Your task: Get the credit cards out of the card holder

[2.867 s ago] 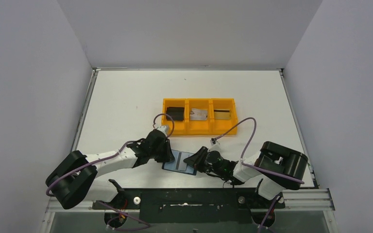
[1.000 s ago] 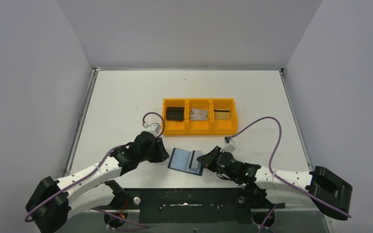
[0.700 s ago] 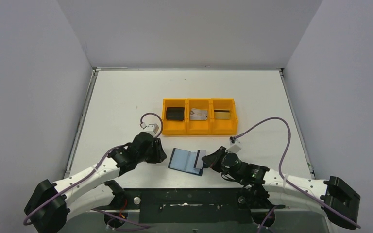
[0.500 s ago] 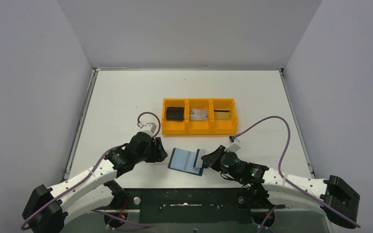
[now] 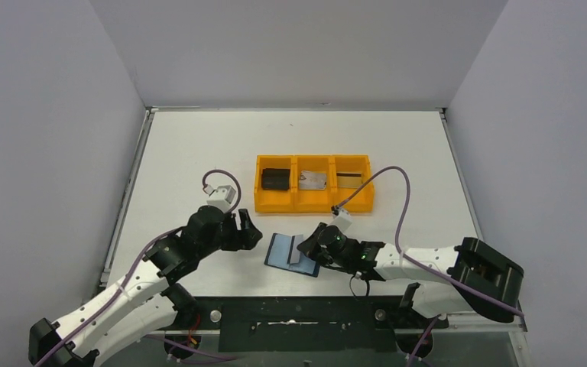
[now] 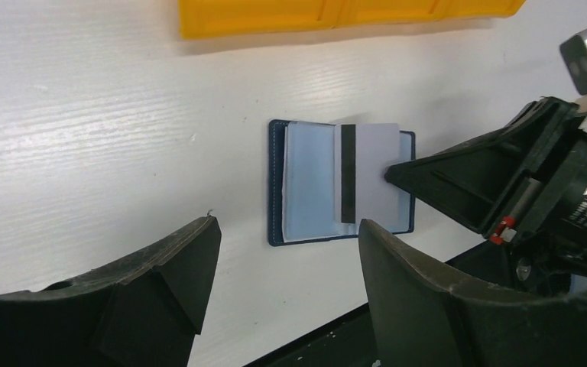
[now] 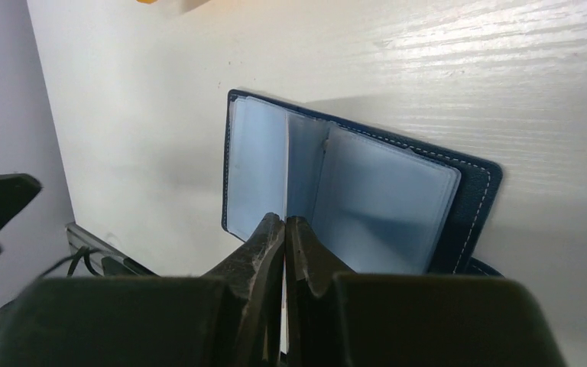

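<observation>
The card holder [image 5: 279, 252] lies open on the table near the front edge, its pale blue pockets [image 7: 382, 206] facing up. My right gripper [image 5: 306, 246] is shut on a pale credit card [image 6: 374, 180] with a dark stripe. It holds this card on edge over the holder's right half [image 6: 382, 222]; in the right wrist view the card shows only as a thin line [image 7: 286, 168] running out from the gripper [image 7: 284, 220]. My left gripper [image 5: 251, 231] hangs open and empty just left of the holder [image 6: 306, 183], with the jaws wide apart [image 6: 289, 224].
Behind the holder stands an orange three-compartment tray [image 5: 313, 205]. It holds a black item [image 5: 275, 178] on the left, a silver-grey card [image 5: 312, 180] in the middle and a gold-tan card [image 5: 349, 180] on the right. The table's front edge and a black rail [image 5: 298, 313] lie close below.
My left gripper has opened and drawn back up and to the left. My right gripper has carried the card leftwards, from the holder's right edge to above it.
</observation>
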`<state>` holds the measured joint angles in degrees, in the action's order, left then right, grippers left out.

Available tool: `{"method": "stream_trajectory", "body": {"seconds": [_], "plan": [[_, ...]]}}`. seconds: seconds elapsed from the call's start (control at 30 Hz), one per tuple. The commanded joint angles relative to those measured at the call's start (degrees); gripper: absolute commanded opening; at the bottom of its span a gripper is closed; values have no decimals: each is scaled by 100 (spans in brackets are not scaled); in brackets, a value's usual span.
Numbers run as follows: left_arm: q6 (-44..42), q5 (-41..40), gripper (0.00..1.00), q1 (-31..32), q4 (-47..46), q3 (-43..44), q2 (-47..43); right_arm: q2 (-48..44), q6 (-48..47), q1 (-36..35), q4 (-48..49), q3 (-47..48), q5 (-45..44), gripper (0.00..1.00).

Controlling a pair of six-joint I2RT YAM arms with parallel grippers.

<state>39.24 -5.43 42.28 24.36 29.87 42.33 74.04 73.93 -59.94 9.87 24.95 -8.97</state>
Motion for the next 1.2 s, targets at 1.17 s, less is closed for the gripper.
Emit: {"method": "stream_trajectory", "body": {"seconds": [1.17], "plan": [[-1253, 921, 90, -2945, -253, 802, -44, -343, -8651, 1083, 331, 2108, -1916, 0]]}}
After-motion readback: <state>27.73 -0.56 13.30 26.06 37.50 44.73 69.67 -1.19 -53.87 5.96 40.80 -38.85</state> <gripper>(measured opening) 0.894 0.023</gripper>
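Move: My right hand already holds a silver card, low over the right half of the open card holder, whose middle is about 3 cm left and 1 cm back, 4 cm below. The bin's middle compartment, with the silver cards, lies some 21 cm ahead and 4 cm right; the black cards are about 21 ahead and 8 left, the gold ones 21 ahead and 15 right. From my left hand that middle compartment is roughly 18 cm ahead, 15 right and 9 below. Keeping the silver card pinched, I lift my right hand about 12 cm off the card holder while drifting some 9 cm right, then swing it forward about 13 cm towards the middle compartment, rolling its left side down and bringing the fingers up to point nearly level ahead. Meanwhile I back my left hand off to the left and forward, slightly up, opening it wider and turning it counter-clockwise. ##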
